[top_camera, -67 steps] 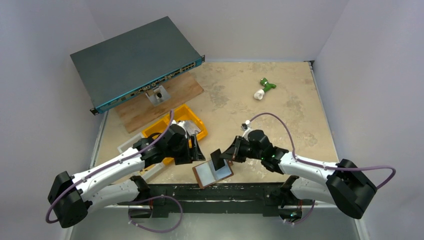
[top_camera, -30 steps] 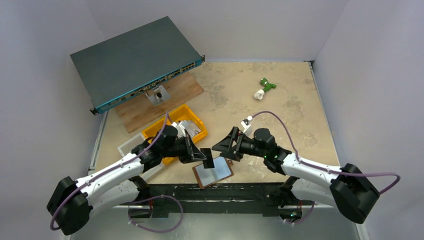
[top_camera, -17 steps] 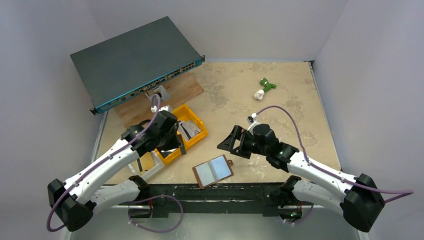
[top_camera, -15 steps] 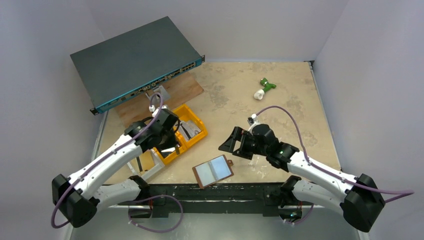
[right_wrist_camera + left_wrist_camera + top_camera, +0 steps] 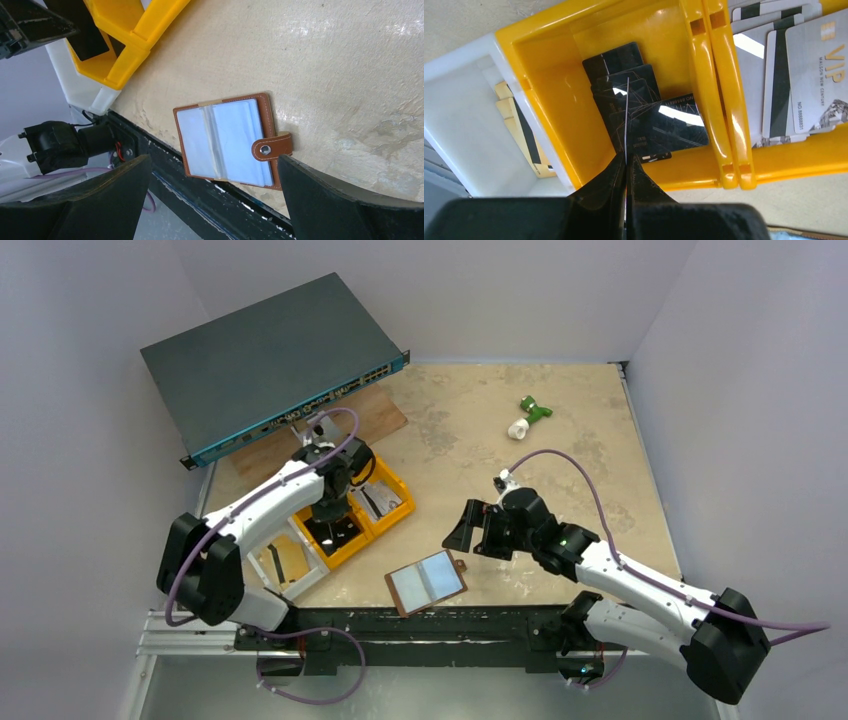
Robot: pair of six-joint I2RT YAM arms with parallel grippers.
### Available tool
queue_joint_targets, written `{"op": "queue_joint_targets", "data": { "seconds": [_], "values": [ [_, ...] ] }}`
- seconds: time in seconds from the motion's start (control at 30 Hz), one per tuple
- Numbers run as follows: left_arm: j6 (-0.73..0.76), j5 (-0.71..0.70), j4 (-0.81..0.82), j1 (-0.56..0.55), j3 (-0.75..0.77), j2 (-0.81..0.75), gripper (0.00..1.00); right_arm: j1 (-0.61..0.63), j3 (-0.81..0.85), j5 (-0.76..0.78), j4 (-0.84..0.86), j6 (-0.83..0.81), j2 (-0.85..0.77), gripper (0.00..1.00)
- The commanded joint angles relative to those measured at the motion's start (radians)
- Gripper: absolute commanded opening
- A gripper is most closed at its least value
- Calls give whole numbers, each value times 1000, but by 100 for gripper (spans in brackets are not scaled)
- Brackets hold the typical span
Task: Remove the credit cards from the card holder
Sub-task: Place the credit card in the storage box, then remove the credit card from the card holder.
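Observation:
The brown leather card holder [image 5: 427, 581] lies open near the table's front edge, with pale blue sleeves showing and its snap tab [image 5: 272, 146] on the right. My right gripper [image 5: 462, 528] hovers up and to the right of it, jaws wide open and empty; in the right wrist view the card holder [image 5: 225, 142] sits between and beyond the two fingers. My left gripper [image 5: 626, 159] is shut on a thin credit card [image 5: 626, 117] seen edge-on. It hangs over the yellow bin's [image 5: 549, 100] compartment of black cards [image 5: 659, 125].
The yellow bin [image 5: 395, 515] also holds silver VIP cards [image 5: 804, 75]. A white tray [image 5: 459, 130] with tan cards adjoins it. A network switch [image 5: 260, 360] rests on a wooden board [image 5: 370, 420] at back left. A green and white object [image 5: 527, 418] lies far back.
My left arm carried the dark card from above the card holder back to the yellow bin. My right gripper let go of it, opened wide and drew away to the right.

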Motion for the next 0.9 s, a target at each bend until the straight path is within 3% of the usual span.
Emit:
{"op": "queue_joint_targets", "data": {
  "seconds": [0.0,0.07,0.3,0.37,0.63,0.87],
  "values": [
    [25,-44,13,14,53,44,0,2,31,3,-10,-34,-17,99],
    [28,-38,16,17,58,56,3,2,32,2,-12,-35,-19,99],
    [66,23,63,19,33,-7,42,1,60,21,-42,-74,-8,99],
    [78,37,72,18,25,-35,49,2,72,25,-50,-81,-3,99],
    [144,141,117,19,-9,-182,60,2,90,33,-45,-83,23,99],
    [219,394,266,17,-102,-349,74,4,103,125,-78,-80,35,99]
  ]
}}
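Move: The pile of black credit cards in the middle yellow compartment of the storage box lies almost under the left hand, which holds another card on edge: about 1 cm ahead, 1 cm left and 7 cm below. The white cards are some 9 cm ahead and 10 cm right, the gold cards 6 cm back and 12 cm left, the open card holder 11 cm back and 21 cm right. From the right hand, the black pile lies roughly 8 cm ahead and 29 cm left. The card still pinched between the left fingers is eased barely 1 cm down and forward towards the black pile, then let go as the fingers open wide. The emptied left hand lifts away about 5 cm, drifting some 3 cm right towards the card-holder side, while its wrist turns some 20 degrees and the fingers lose their leftward lean. ##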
